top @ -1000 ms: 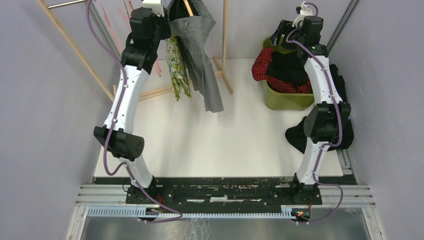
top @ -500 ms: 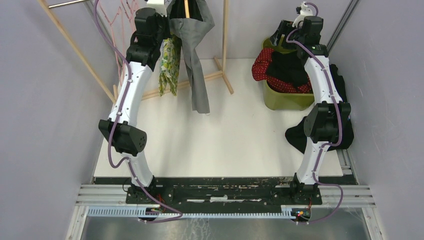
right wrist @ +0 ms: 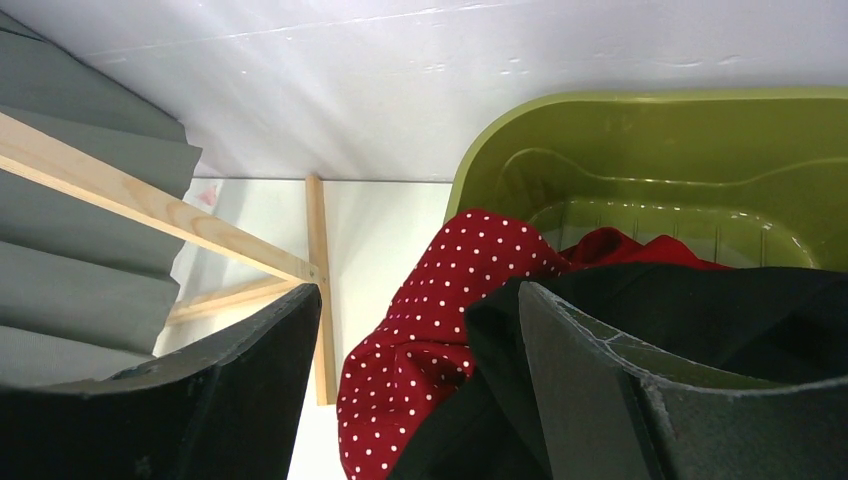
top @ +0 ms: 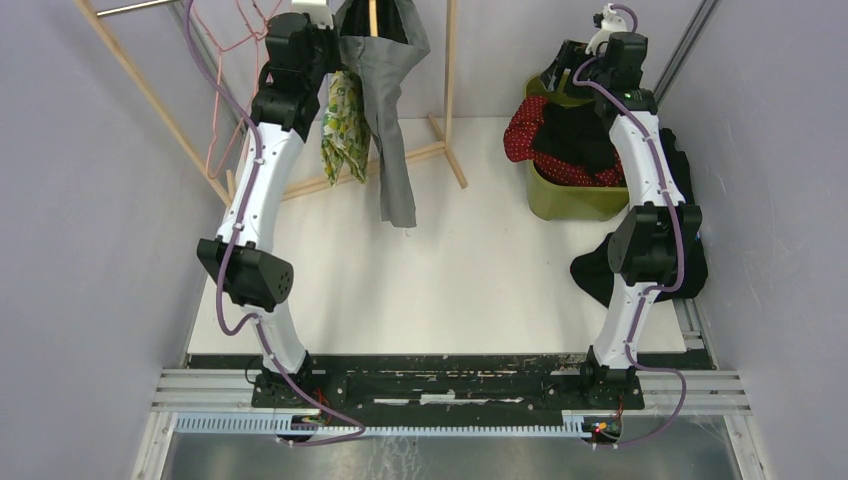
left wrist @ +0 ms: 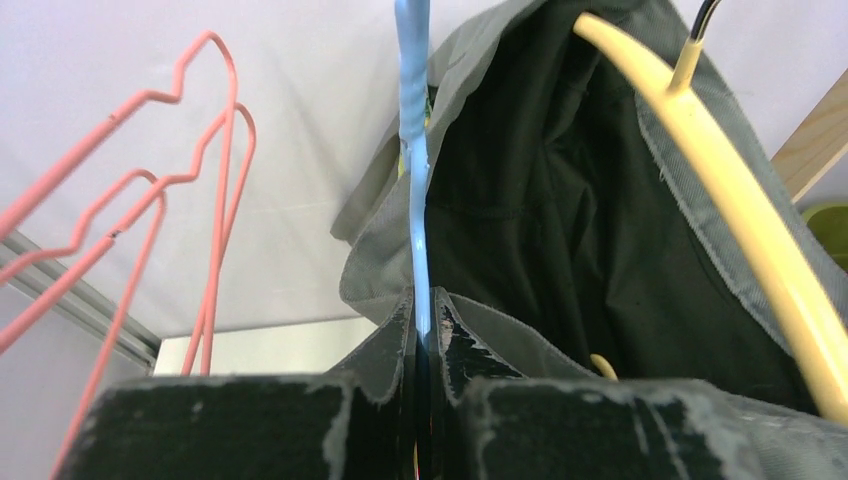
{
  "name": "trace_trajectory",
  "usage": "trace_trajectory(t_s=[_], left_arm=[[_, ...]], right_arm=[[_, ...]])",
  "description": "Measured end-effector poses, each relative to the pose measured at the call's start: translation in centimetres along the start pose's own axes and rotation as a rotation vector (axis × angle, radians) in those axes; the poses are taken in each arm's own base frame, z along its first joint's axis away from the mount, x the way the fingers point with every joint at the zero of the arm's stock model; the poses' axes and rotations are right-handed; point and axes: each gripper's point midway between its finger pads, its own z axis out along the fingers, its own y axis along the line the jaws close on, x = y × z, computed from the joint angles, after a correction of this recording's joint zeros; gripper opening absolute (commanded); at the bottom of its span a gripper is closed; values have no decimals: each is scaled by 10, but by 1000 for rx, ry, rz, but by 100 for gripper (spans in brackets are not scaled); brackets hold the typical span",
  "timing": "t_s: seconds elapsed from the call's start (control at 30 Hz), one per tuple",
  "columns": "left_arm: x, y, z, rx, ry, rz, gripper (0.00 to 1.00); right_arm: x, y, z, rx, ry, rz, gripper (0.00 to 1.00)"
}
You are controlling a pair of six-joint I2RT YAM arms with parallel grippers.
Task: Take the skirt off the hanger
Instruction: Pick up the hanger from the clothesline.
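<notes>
A green and yellow patterned skirt [top: 343,125] hangs at the back left, just beside my left wrist. My left gripper [top: 318,35] is up at the rack; in the left wrist view it [left wrist: 424,305] is shut on the thin blue hanger [left wrist: 412,150], which runs straight up between the fingertips. The skirt itself is hidden in that view. Beside it a grey garment [top: 388,120] hangs on a yellow hanger [left wrist: 720,180]. My right gripper [right wrist: 415,330] is open over the bin, holding nothing.
Pink wire hangers [top: 225,90] hang left of my left arm. The wooden rack [top: 450,60] stands at the back. A green bin [top: 570,200] holds red polka-dot cloth [right wrist: 440,300] and black cloth. More black clothing [top: 690,250] lies at the right edge.
My left gripper has shut on the blue hanger. The skirt and the grey garment swung left and settled, and a pink hanger now swings out to the left.
</notes>
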Motion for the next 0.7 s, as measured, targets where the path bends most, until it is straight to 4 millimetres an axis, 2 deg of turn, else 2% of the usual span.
trace_trajectory(t_s=[0.1, 0.27, 0.47, 0.7], left_arm=[[-9, 1, -1, -4, -30, -4, 3], [-10, 2, -3, -8, -30, -3, 3], [-13, 7, -20, -17, -45, -4, 3], [-56, 16, -40, -47, -187, 10, 3]], right_arm=[[1, -1, 2, -1, -2, -1, 78], [9, -4, 6, 2, 12, 4, 78], [11, -4, 7, -1, 16, 8, 78], [16, -5, 8, -2, 28, 12, 78]])
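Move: The blue hanger with the lemon-print skirt is already in the left fingers; the clothesline rod lies roughly 15 cm ahead of that hand and 17 cm above it, with hardly any sideways offset. The yellow hanger with the grey skirt is about 8 cm to the hand's right and 7 cm farther out, near its height; the empty pink hangers hang some 14 cm to its left, 5 cm ahead and 5 cm higher. From the idle right hand the rod is around 37 cm left, 12 cm ahead and 30 cm up. The blue hanger, still pinched in the shut left fingers, is first raised about 1 cm, then eased back. From there the left arm lifts it faster while still drawing it back towards the base and a little left, some 6 cm up and 3.5 cm back in all, and the fingertips tilt up by about 10 degrees. ##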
